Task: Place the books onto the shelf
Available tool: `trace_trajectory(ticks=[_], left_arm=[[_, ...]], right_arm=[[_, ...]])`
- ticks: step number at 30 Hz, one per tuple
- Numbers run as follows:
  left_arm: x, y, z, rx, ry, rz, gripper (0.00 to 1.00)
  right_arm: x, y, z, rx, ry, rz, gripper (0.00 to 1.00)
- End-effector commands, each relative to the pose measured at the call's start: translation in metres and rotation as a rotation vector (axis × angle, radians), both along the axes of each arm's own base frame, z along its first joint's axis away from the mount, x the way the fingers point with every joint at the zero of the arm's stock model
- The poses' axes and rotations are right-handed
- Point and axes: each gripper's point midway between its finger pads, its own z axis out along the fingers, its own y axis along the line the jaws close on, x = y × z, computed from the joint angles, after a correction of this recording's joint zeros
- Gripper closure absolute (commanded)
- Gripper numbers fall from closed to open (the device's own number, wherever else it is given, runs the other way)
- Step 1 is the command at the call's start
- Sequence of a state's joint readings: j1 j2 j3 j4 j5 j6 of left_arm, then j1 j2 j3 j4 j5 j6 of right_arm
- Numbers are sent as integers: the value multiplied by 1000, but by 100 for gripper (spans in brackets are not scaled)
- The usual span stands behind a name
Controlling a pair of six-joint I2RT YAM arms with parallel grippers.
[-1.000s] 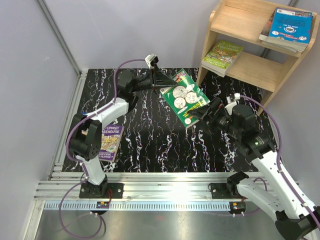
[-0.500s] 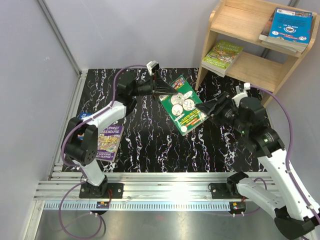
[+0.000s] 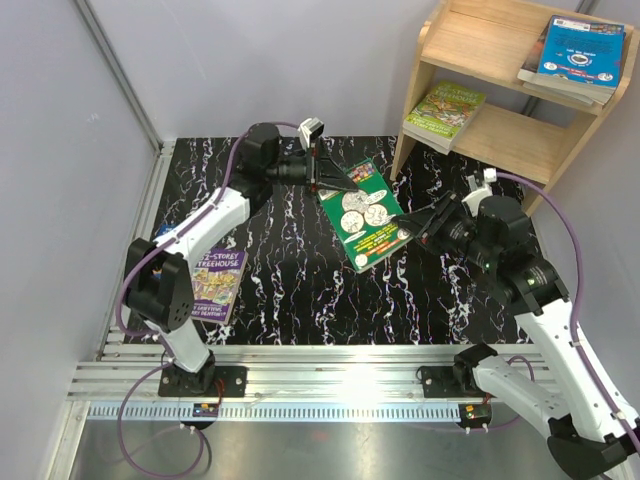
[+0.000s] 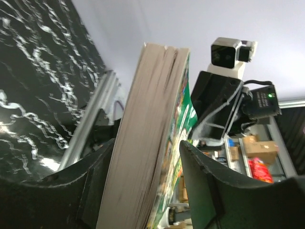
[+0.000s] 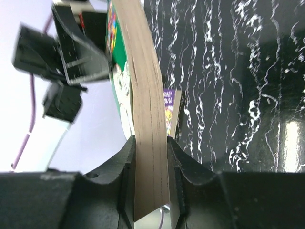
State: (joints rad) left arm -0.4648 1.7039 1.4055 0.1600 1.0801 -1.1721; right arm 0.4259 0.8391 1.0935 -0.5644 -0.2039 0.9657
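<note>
A green book (image 3: 362,212) hangs above the black marbled table, held from both ends. My left gripper (image 3: 330,178) is shut on its far left corner; in the left wrist view the page block (image 4: 152,143) stands between the fingers of that gripper (image 4: 147,145). My right gripper (image 3: 405,232) is shut on the book's right edge, and both its pads press the pages (image 5: 145,119) in the right wrist view. A purple Treehouse book (image 3: 212,283) lies flat at the table's left. The wooden shelf (image 3: 520,140) stands at the back right, with a green book (image 3: 447,108) on its lower tier and a blue book (image 3: 582,50) on top.
Grey walls close the table on the left and at the back. An aluminium rail (image 3: 330,362) runs along the near edge by the arm bases. The shelf's side panel (image 3: 412,110) stands just right of the held book.
My right gripper has closed from wide open onto the green book's right edge. The book has shifted slightly left and the left arm has stretched further over the table.
</note>
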Motion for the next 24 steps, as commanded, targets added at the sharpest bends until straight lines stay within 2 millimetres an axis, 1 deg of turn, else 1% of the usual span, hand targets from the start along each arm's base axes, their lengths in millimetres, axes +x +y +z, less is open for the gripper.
trace_trajectory(ticks=[1, 2, 3, 5, 6, 7, 9, 10, 12, 13, 15, 16, 17, 18, 19, 20, 21, 23, 24], left_arm=[[1, -5, 10, 67, -100, -15, 100], [3, -5, 6, 84, -131, -15, 100], [5, -4, 4, 113, -114, -4, 100], [11, -6, -6, 142, -114, -1, 100], [14, -6, -14, 161, -94, 2, 100], [16, -6, -14, 168, -93, 5, 100], [19, -8, -22, 189, -80, 1, 100], [19, -8, -23, 192, -81, 1, 99], [20, -6, -31, 222, -77, 3, 89], [22, -5, -32, 235, -85, 11, 79], [24, 2, -41, 279, -90, 33, 66], [26, 6, -45, 298, -86, 46, 57], [27, 11, -54, 326, -87, 57, 46], [30, 21, -59, 361, -78, 93, 43], [31, 26, -63, 372, -75, 106, 39], [34, 32, -67, 390, -79, 132, 21], [33, 43, -74, 405, -67, 154, 15], [33, 55, -80, 428, -68, 185, 10], [33, 66, -84, 446, -62, 215, 1]], right_arm=[[-14, 27, -8, 24, 16, 193, 100], [-16, 31, -11, 31, 23, 217, 100], [-18, 33, -17, 33, 44, 236, 100], [-21, 34, -21, 37, 54, 242, 100], [-21, 32, -21, 35, 53, 238, 100], [-22, 31, -21, 34, 51, 233, 100], [-23, 29, -19, 39, 39, 217, 100], [-24, 28, -17, 45, 35, 213, 100], [-24, 26, -15, 50, 28, 203, 100], [-25, 26, -14, 53, 28, 198, 100], [-23, 22, -9, 49, 15, 173, 100], [-21, 21, -8, 40, 9, 164, 100], [-18, 19, -7, 26, 5, 147, 100], [-16, 17, -2, 16, -1, 141, 100], [-14, 17, -3, -3, -4, 142, 100], [-9, 17, -7, -23, 15, 134, 100], [-6, 15, -3, -36, 14, 127, 100], [1, 13, -5, -63, 14, 123, 100], [7, 7, 0, -63, 3, 101, 100]])
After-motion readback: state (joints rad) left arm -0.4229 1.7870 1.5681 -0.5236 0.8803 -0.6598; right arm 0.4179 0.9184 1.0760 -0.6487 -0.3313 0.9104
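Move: The green book hangs between the hands, already pinched by both. Its middle lies about 6 cm back and 4 cm to the right of the left hand, a little below it, and some 8 cm left and 2 cm ahead of the right hand. From the right hand, the lower shelf's free board is roughly 21 cm ahead, 26 cm right; the yellow-green book on that shelf is about 26 cm ahead, 10 cm right, both perhaps 10 cm lower. Lower the green book with both grippers, the right keeping its pinch as it sinks about 4.5 cm, drifts slightly left and back and tips a little nose-down. Roll the left hand so its left side rises some 20 degrees as it sinks about 9 cm in all and eases slightly forward; late in the descent open its fingers wide and draw it about 3 cm left, off the book. ##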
